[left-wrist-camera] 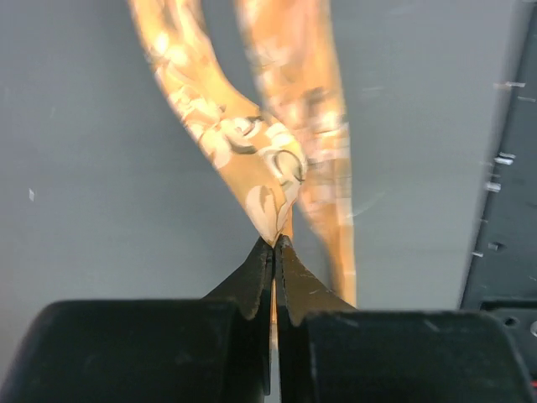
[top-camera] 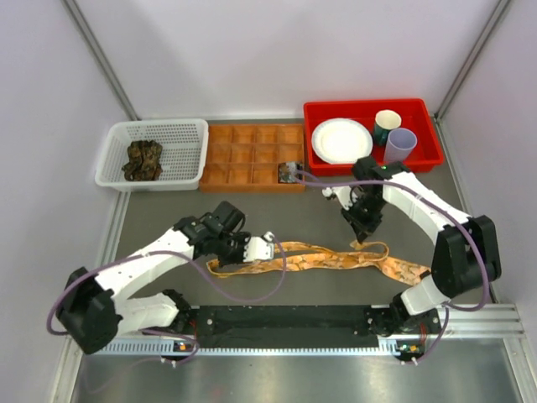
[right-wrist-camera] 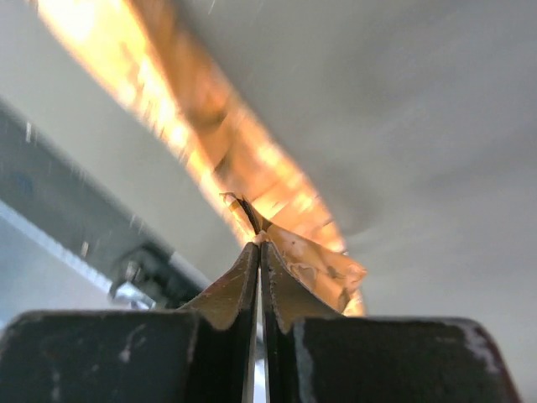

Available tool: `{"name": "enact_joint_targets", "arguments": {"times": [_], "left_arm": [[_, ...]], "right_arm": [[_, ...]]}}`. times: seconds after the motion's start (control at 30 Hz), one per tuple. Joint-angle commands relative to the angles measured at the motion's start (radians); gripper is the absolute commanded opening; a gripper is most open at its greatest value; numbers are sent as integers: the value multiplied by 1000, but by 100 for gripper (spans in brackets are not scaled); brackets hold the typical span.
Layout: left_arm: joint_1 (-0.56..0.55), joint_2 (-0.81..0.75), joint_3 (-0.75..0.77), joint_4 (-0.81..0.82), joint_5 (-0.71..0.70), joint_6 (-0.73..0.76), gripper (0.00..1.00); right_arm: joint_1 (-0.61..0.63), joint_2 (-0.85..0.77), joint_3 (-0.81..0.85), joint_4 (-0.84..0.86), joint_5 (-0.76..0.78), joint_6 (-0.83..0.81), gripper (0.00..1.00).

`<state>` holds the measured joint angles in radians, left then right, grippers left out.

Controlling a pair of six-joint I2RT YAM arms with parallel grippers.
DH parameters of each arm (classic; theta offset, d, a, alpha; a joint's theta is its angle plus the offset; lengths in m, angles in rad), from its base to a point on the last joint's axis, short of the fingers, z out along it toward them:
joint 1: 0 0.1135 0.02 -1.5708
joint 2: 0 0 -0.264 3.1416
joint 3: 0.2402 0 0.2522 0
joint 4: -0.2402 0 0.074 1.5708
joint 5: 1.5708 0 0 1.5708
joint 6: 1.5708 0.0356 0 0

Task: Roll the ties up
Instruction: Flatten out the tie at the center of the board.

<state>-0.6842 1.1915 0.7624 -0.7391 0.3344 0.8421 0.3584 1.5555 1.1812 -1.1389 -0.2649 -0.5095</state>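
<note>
The tan-orange tie (top-camera: pixel 336 259) lies folded across the dark table, running from left to right in front of the arms. My left gripper (top-camera: pixel 273 245) is shut on a pinched fold of it (left-wrist-camera: pixel 252 159), with orange fabric showing between the jaws at the left gripper's tips (left-wrist-camera: pixel 274 243). My right gripper (top-camera: pixel 362 241) points down onto the tie's upper strand. In the right wrist view the right gripper (right-wrist-camera: pixel 258 243) is shut on a raised edge of the tie (right-wrist-camera: pixel 310 256). Dark green-brown ties (top-camera: pixel 143 159) lie bunched in the white basket (top-camera: pixel 189 133).
A brown compartment tray (top-camera: pixel 243 155) stands at the back, with a small dark roll (top-camera: pixel 291 172) in its near right cell. A red bin (top-camera: pixel 419 109) at the back right holds a white plate (top-camera: pixel 340 139) and two cups. A black rail (top-camera: pixel 285 319) runs along the near edge.
</note>
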Motion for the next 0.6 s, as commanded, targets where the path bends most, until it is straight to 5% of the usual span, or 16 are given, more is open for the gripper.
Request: {"name": "enact_joint_targets", "arguments": {"times": [0.0, 0.23, 0.47, 0.57], "left_arm": [[-110, -107, -80, -108, 20, 90, 0], [-268, -141, -179, -117, -84, 141, 0], [-310, -171, -265, -91, -293, 183, 0], [-310, -234, -252, -72, -327, 106, 11]], "right_arm": [[11, -75, -139, -98, 10, -66, 4], [-6, -192, -278, -68, 130, -47, 4], [-273, -201, -264, -104, 170, -104, 22], [-349, -207, -252, -130, 156, -156, 27]]}}
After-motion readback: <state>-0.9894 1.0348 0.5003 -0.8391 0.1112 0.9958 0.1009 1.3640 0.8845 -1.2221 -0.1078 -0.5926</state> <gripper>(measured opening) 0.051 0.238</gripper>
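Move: I pinch the tie's narrow strip with both hands, each about 5 cm above the board. From my left hand the wide strip lies some 3 cm back and the tie's left fold about 7 cm left, 3 cm back; the board's near edge is roughly 12 cm straight back. From my right hand, on the narrow tip, the wide end is about 9 cm back and 13 cm right; the narrow loop is 5 cm right, 2 cm back. I draw both held parts of the narrow strip back towards my base. My left hand goes back about 7 cm, over the wide strip, then left and down almost to the board, turning some 20 degrees clockwise, still pinching. My right hand comes back and slightly down, then sweeps on to the right, about 10 cm in all, towards the wide end, its fingers starting to part. ##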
